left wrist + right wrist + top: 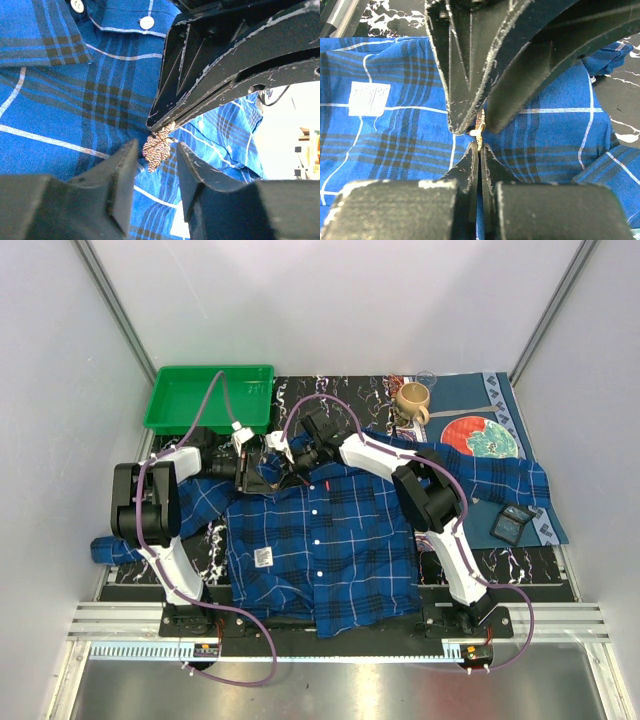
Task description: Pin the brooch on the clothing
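The blue plaid clothing (pixel 330 540) lies spread on the table, and both grippers meet above its collar end. The brooch (pixel 157 150), a small pale gold beaded flower, hangs just over the fabric (pixel 75 100). My right gripper (pixel 479 146) is shut on the brooch (pixel 480 131), pinching its thin edge. In the left wrist view the right gripper (pixel 161 126) comes in from the upper right and holds the brooch by its top. My left gripper (pixel 156 145) is open, one finger on each side of the brooch with a gap on both sides. In the top view the brooch is hidden between the fingers.
A green tray (pixel 210 398) stands at the back left. A tan mug (pixel 412 400) and a red and teal plate (pixel 483 436) sit on the blue mat at the back right. A small dark object (pixel 512 523) lies at the right. A white label (pixel 264 557) lies on the shirt.
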Motion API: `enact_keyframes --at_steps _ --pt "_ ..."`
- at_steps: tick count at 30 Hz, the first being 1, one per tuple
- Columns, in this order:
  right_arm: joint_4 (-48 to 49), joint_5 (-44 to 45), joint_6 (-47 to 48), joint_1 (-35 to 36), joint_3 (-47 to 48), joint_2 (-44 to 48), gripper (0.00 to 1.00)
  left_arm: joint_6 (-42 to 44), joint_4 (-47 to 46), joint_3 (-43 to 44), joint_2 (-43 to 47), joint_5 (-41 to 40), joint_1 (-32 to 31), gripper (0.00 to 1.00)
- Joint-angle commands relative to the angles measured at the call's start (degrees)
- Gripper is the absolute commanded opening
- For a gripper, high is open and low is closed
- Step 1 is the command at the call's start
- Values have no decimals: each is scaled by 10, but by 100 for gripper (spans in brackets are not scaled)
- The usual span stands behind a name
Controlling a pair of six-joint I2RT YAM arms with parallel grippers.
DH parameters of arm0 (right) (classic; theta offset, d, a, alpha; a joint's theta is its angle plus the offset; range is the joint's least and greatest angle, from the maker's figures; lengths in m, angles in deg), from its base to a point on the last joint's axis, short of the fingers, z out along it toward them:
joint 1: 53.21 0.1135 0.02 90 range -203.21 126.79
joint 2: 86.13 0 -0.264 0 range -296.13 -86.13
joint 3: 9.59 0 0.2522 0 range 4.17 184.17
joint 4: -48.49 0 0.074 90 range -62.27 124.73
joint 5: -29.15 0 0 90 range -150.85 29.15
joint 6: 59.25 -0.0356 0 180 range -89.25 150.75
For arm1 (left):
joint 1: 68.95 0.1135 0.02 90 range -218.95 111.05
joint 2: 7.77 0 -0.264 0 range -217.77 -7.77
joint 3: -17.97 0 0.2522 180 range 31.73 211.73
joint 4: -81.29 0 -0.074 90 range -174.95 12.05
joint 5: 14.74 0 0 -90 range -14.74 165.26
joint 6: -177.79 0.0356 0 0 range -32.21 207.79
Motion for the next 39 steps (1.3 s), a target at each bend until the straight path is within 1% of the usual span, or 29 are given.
enact_keyframes --at_steps 1,2,4,5,6,7,8,9,11,12,14,15,16,18,20,23,25,28,29,32,33,34,35,37,38,39 --pt "8 -24 -23 7 10 18 0 11 -26 7 32 0 4 44" --pt "11 -24 -24 6 10 17 0 10 -34 -3 39 0 6 48" --pt "11 -25 -30 6 10 17 0 3 -63 -15 61 1 18 52" --pt "11 -25 -32 6 10 17 0 0 -71 -29 69 -2 23 57" --pt "11 -25 -33 6 8 17 0 20 -72 -34 84 2 35 59" --pt "12 -27 -38 6 7 17 0 36 -73 -41 94 9 43 64" --pt "14 -28 -43 5 7 17 0 55 -72 -59 104 21 51 66" --pt "19 -30 -51 3 9 16 0 94 -72 -69 127 27 65 67" --pt "29 -40 -78 -1 10 15 0 145 -61 -99 160 43 80 68" --pt "33 -43 -87 -3 9 14 0 229 -43 -104 170 49 94 68" --pt "47 -51 -108 -7 5 15 0 339 41 -114 197 50 102 69" --pt "53 -54 -116 -9 5 15 0 450 73 -117 204 44 104 71" --pt "57 -61 -133 -11 4 14 0 497 115 -127 212 39 105 73" --pt "69 -71 -147 -15 1 14 0 582 128 -143 236 27 104 75" --pt "84 -84 -159 -16 -4 14 0 625 128 -166 249 36 104 78" --pt "87 -94 -169 -16 -6 13 0 640 110 -179 244 27 94 86" --pt "88 -98 -171 -16 -8 14 0 652 110 -186 247 26 94 87" --pt "89 -99 -175 -16 -9 16 0 662 118 -194 270 29 94 86" --pt "88 -100 -176 -16 -10 18 0 667 124 -195 289 29 93 83" --pt "88 -103 -179 -16 -12 21 0 693 164 -190 326 19 87 81" --pt "89 -103 -179 -16 -14 21 0 705 172 -184 336 5 82 81" --pt "88 -103 -178 -16 -15 23 0 710 172 -185 349 -38 76 82" --pt "88 -103 -178 -16 -14 24 0 707 160 -188 373 -60 67 82" --pt "89 -103 -175 -16 -14 25 0 662 66 -219 404 -107 65 85" --pt "89 -104 -175 -16 -12 24 0 660 37 -228 406 -117 65 85" --pt "89 -107 -176 -16 -10 24 0 684 33 -233 403 -122 65 85"
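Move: The brooch sits right at both hands' tips, about 1 cm to the right of the left hand point and some 1 cm to the left of the right one, a touch lower than either. From the left hand, the shirt's white label lies roughly 15 cm back, neither left nor right, the small red piece about 12 cm to the right and level with it, both some 5 cm lower. The green tray's middle is about 17 cm ahead and 12 cm left. Spread the left fingers, already parting, almost fully and draw that gripper off the brooch, about 5 cm left while rising 3. Swing it some 7 cm back, dipping then lifting again, rolling about 65 degrees with its forward side going up. Keep the right fingers shut on the brooch, raise it about 2 cm and roll slightly the other way. ##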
